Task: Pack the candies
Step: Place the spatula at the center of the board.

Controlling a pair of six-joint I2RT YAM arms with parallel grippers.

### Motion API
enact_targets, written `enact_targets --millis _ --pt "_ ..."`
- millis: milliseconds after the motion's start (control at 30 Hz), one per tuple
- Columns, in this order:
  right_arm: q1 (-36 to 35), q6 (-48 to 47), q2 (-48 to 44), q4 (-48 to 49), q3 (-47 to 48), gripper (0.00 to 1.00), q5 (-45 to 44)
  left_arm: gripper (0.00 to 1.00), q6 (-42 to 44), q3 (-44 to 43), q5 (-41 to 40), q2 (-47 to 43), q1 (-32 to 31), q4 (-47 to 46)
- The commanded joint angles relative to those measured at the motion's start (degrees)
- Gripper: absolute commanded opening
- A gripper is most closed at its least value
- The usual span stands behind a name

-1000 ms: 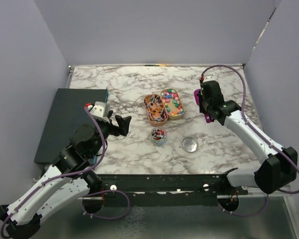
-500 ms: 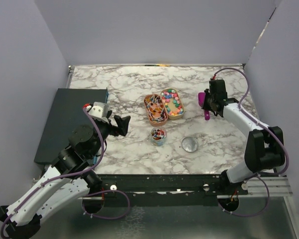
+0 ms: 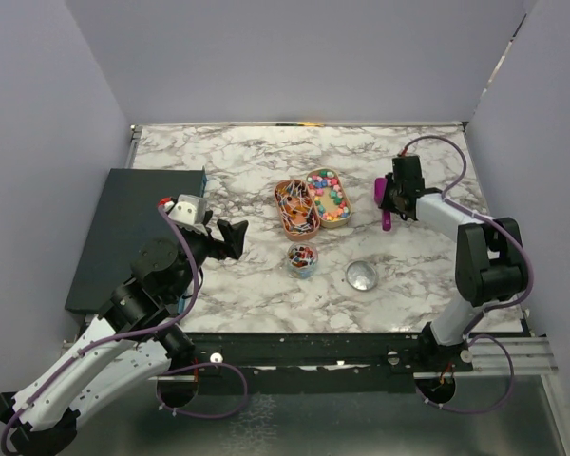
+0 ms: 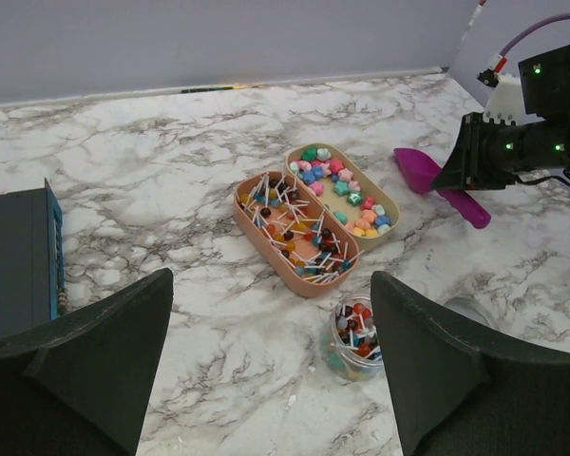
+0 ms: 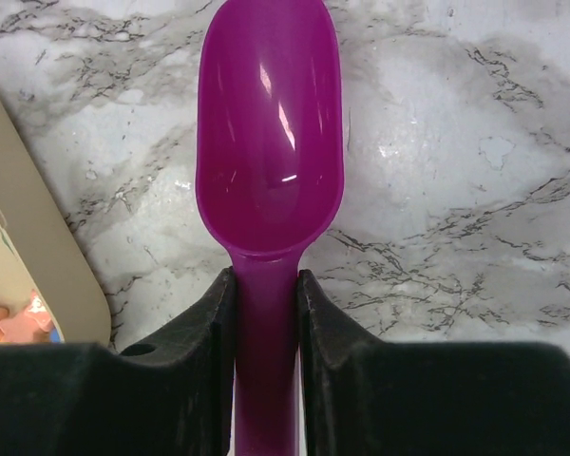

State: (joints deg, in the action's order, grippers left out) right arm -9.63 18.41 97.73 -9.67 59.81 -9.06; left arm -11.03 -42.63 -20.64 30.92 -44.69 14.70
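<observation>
The candies (image 3: 329,197) (image 4: 347,193) lie in the tan half of a double tray, small and brightly coloured. My right gripper (image 3: 392,201) (image 5: 266,280) is shut on the handle of a purple scoop (image 3: 384,203) (image 5: 269,142) (image 4: 439,184). The scoop's bowl is empty and lies low over the marble, just right of the tray. I cannot tell whether it touches the table. My left gripper (image 3: 236,237) (image 4: 269,285) stands open with nothing in it, left of a small clear jar (image 3: 302,258) (image 4: 353,339) holding lollipops.
The orange tray half (image 3: 296,209) (image 4: 290,233) holds lollipops with white sticks. A round clear lid (image 3: 362,275) lies right of the jar. A dark box (image 3: 133,228) (image 4: 14,266) covers the table's left side. Walls close in the back and both sides.
My right arm has folded back and come down with the scoop, from high over the table to low beside the tray. The left arm has stayed still.
</observation>
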Motion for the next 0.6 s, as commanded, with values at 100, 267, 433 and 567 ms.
enact_targets --millis 100,267,433,567 --pt "0.5 1.0 -0.7 1.2 -1.9 0.46 -1.6 0.86 1.0 0.2 -1.5 0.5 0.3 0.3" --pt "0.5 0.6 -4.8 1.3 -3.3 0.61 -1.3 0.85 1.1 0.2 -1.3 0.9 0.3 0.3" --pt "0.5 -0.3 -10.7 -0.3 -4.8 0.64 0.8 0.86 1.0 0.2 -0.6 1.6 0.3 0.3" --pt "0.5 -0.8 -15.3 -2.4 -6.4 0.64 4.3 0.90 1.0 0.2 -0.3 2.1 0.3 0.3"
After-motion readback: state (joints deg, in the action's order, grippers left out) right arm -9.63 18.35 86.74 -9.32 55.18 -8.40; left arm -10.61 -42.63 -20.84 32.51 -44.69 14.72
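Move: The purple spatula is already in the right fingers, gripped on the handle just behind the bowl. The bare marble it is meant for lies almost straight below, about 4 cm down and 1 cm ahead and to the left. The candy tray sits some 14 cm to this hand's left and 3 cm ahead, the round lid about 16 cm back and 5 cm left. From the left hand, that spot is roughly 20 cm ahead, 35 cm right and 28 cm down. The spatula's handle is let go: the right fingers spread to well over half open while the hand eases down and slightly back, less than 1 cm each. The hand then reverses and lifts quickly, about 5 cm up from its lowest point, drawing back 1.5 cm in all and tipping its fingers up some 5 degrees, clear of the spatula. ##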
